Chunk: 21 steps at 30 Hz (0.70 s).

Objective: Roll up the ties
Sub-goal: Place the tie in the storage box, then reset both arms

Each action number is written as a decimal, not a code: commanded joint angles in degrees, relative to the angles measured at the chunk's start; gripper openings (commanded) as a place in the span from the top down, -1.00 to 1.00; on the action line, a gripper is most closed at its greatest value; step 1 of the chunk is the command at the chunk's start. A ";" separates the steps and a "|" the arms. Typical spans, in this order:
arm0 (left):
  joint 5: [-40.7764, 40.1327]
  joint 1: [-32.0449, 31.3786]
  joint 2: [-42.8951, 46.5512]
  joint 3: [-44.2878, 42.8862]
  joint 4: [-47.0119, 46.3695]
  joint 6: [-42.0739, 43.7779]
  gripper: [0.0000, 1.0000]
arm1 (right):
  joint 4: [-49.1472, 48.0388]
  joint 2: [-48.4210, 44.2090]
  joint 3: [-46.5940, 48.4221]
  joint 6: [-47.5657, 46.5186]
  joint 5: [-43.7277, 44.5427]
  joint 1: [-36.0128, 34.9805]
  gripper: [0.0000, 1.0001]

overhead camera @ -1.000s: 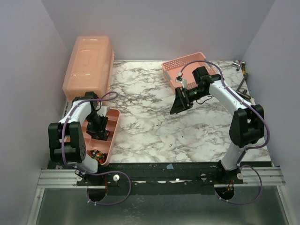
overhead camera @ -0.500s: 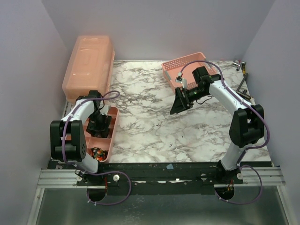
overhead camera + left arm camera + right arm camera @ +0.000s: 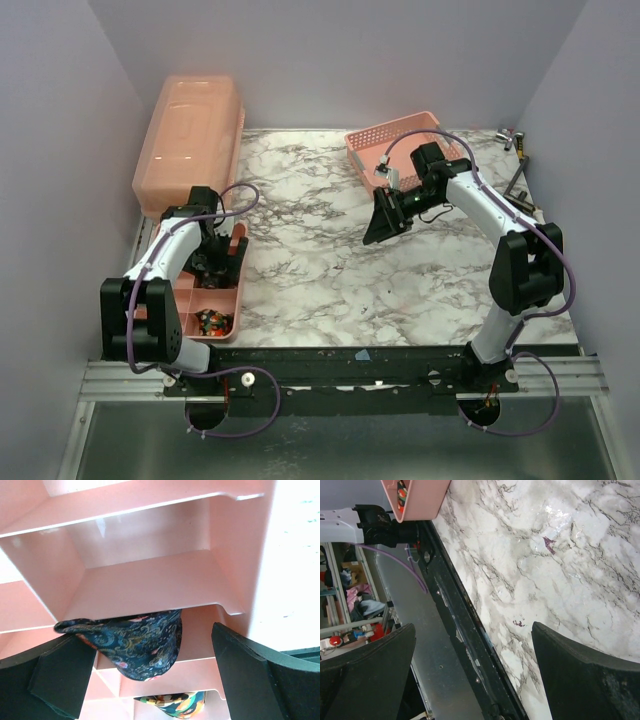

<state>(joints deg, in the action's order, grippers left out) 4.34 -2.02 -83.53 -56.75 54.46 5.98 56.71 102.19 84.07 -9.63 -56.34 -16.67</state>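
Observation:
In the left wrist view a coiled dark navy tie [image 3: 137, 642] with small pale and red marks lies in a compartment of the pink divided tray [image 3: 150, 582]. My left gripper [image 3: 150, 677] is open around it, and the tie's loose end lies next to the left finger [image 3: 55, 680]. A second, brighter rolled tie [image 3: 172, 705] fills the compartment beyond, and it also shows as the rolled tie [image 3: 210, 322] at the tray's near end. From above, the left gripper [image 3: 215, 260] hides the dark tie. My right gripper [image 3: 385, 222] hangs open and empty over the marble table; its view shows the right gripper [image 3: 475, 680] above the middle of the table.
The divided tray [image 3: 240, 270] lies along the table's left edge. Behind it stands a large pink lidded bin [image 3: 190, 140]. A pink mesh basket [image 3: 395, 145] sits at the back right, just behind the right arm. Small tools [image 3: 515, 140] lie at the far right edge.
My left gripper has opened wide and let go of the dark tie inside the tray, shifting slightly toward the tray's far end. The right arm has not moved.

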 commanded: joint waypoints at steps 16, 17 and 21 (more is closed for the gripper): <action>5.02 -0.67 11.47 -21.12 4.13 5.62 -0.97 | 6.06 -0.60 7.69 -6.32 8.48 1.51 -1.00; 6.52 -0.64 11.37 -24.01 3.99 5.63 -0.97 | 6.42 -0.43 8.87 -6.74 9.47 2.45 -1.00; 9.56 -0.87 7.93 -35.88 3.58 3.44 -0.97 | 7.34 0.26 15.32 -8.34 13.63 6.20 -1.00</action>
<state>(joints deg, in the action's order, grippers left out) 7.42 -2.50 -74.06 -82.06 57.98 9.91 61.56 101.89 93.30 -14.66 -49.19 -14.15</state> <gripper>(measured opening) 0.984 0.998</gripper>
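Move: The dark rolled tie already lies released in its compartment, about 2 cm back and 1 cm left of the left hand and some 4 cm below. The orange-patterned tie lies about 13 cm back, 1 cm left and 5 cm below; the storage box's middle is roughly 4 cm back, 6 cm left and 5 cm down. From the right hand the dark tie is about 38 cm left, 7 cm back and 14 cm below. Left hand, open, climbs about 18 cm off the tie and forward, tilting up some 30 degrees; right starts forward-up. ##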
